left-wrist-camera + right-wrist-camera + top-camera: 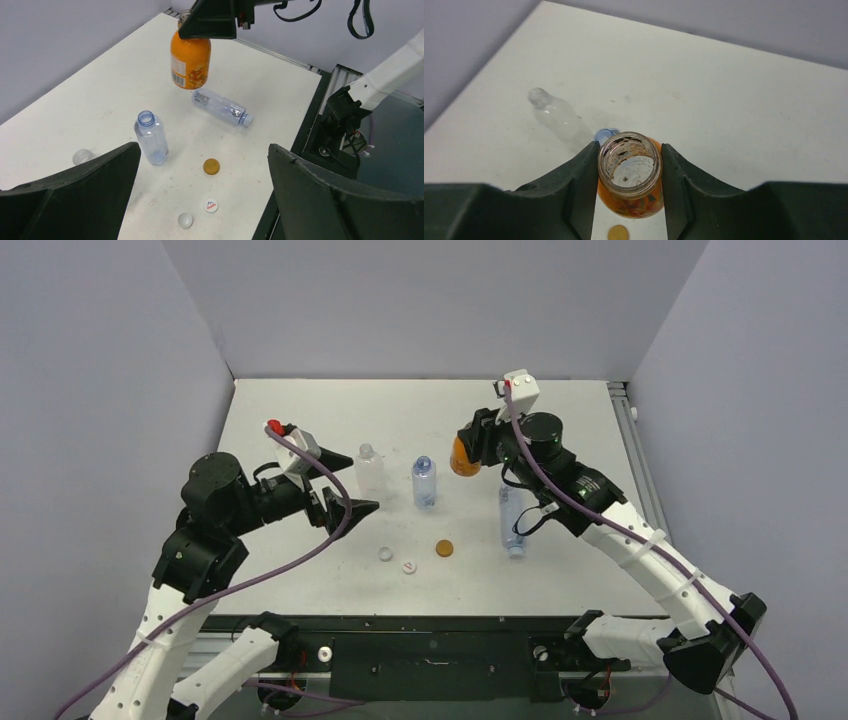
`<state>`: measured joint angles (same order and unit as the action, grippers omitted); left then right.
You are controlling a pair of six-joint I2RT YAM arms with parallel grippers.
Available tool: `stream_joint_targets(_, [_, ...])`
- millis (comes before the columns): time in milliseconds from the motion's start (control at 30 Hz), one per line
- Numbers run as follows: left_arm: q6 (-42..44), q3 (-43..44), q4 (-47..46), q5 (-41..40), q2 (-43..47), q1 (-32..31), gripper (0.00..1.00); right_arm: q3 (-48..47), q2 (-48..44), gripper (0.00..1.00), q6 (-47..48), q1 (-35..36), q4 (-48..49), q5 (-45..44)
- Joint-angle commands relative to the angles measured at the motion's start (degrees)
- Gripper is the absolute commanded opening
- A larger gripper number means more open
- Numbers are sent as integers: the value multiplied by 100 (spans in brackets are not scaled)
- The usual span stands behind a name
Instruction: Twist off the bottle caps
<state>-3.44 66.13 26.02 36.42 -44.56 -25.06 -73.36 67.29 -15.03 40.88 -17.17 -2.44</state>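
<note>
My right gripper is shut on the neck of the squat orange bottle, whose mouth is open; the bottle hangs high above the table. My left gripper stands wide open and empty above the loose caps: a golden-brown cap, a white cap with a logo and a plain white cap. An uncapped blue-tinted bottle stands upright. A clear ribbed bottle stands beside the left fingers. Another clear bottle lies on its side.
The white table is walled in grey on three sides. A black rail runs along the near edge by the arm bases. The right arm reaches over the lying bottle.
</note>
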Motion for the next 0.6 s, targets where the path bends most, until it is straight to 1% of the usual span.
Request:
stream_joint_targets(0, [656, 575, 884, -604, -116, -8, 97, 573, 235, 0, 291, -247, 327, -1230])
stream_joint_targets(67, [561, 725, 1090, -684, -310, -8, 97, 869, 408, 0, 260, -343, 812, -1439])
stream_joint_targets(200, [462, 922, 1312, -779, -479, -8, 97, 1240, 859, 0, 270, -460, 1413, -1755])
stream_joint_targets(300, [291, 865, 1175, -909, -420, -8, 97, 1417, 1177, 0, 298, -509, 1645, -1867])
stream_joint_targets(333, [247, 848, 1136, -933, -354, -8, 97, 1454, 1215, 0, 272, -519, 1866, -1871])
stream_joint_targets(567, [305, 773, 1033, -709, -262, -8, 97, 2168, 1588, 0, 102, -538, 2769, -1878])
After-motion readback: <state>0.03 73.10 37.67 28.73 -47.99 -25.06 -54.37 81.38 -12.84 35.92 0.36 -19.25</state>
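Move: The right hand holds the open orange bottle by its neck; the free spot for it on the table lies about 8 cm ahead, 5 cm right and 30 cm below. The uncapped blue bottle stands about 7 cm ahead and 6 cm left, the lying capped bottle 2 cm ahead and 12 cm right, and the orange cap 3 cm back and 2 cm left. From the empty left hand that spot is some 17 cm ahead, 20 cm right. Downward first and foremost, the right hand sinks about 18 cm while drifting 8 cm forward and 5 cm right, carrying the orange bottle towards the free spot right of the standing blue bottle and easing off near the end. Its fingers keep their grip, turning clockwise some 20 degrees and dipping. The open left hand shifts slightly forward and left. ##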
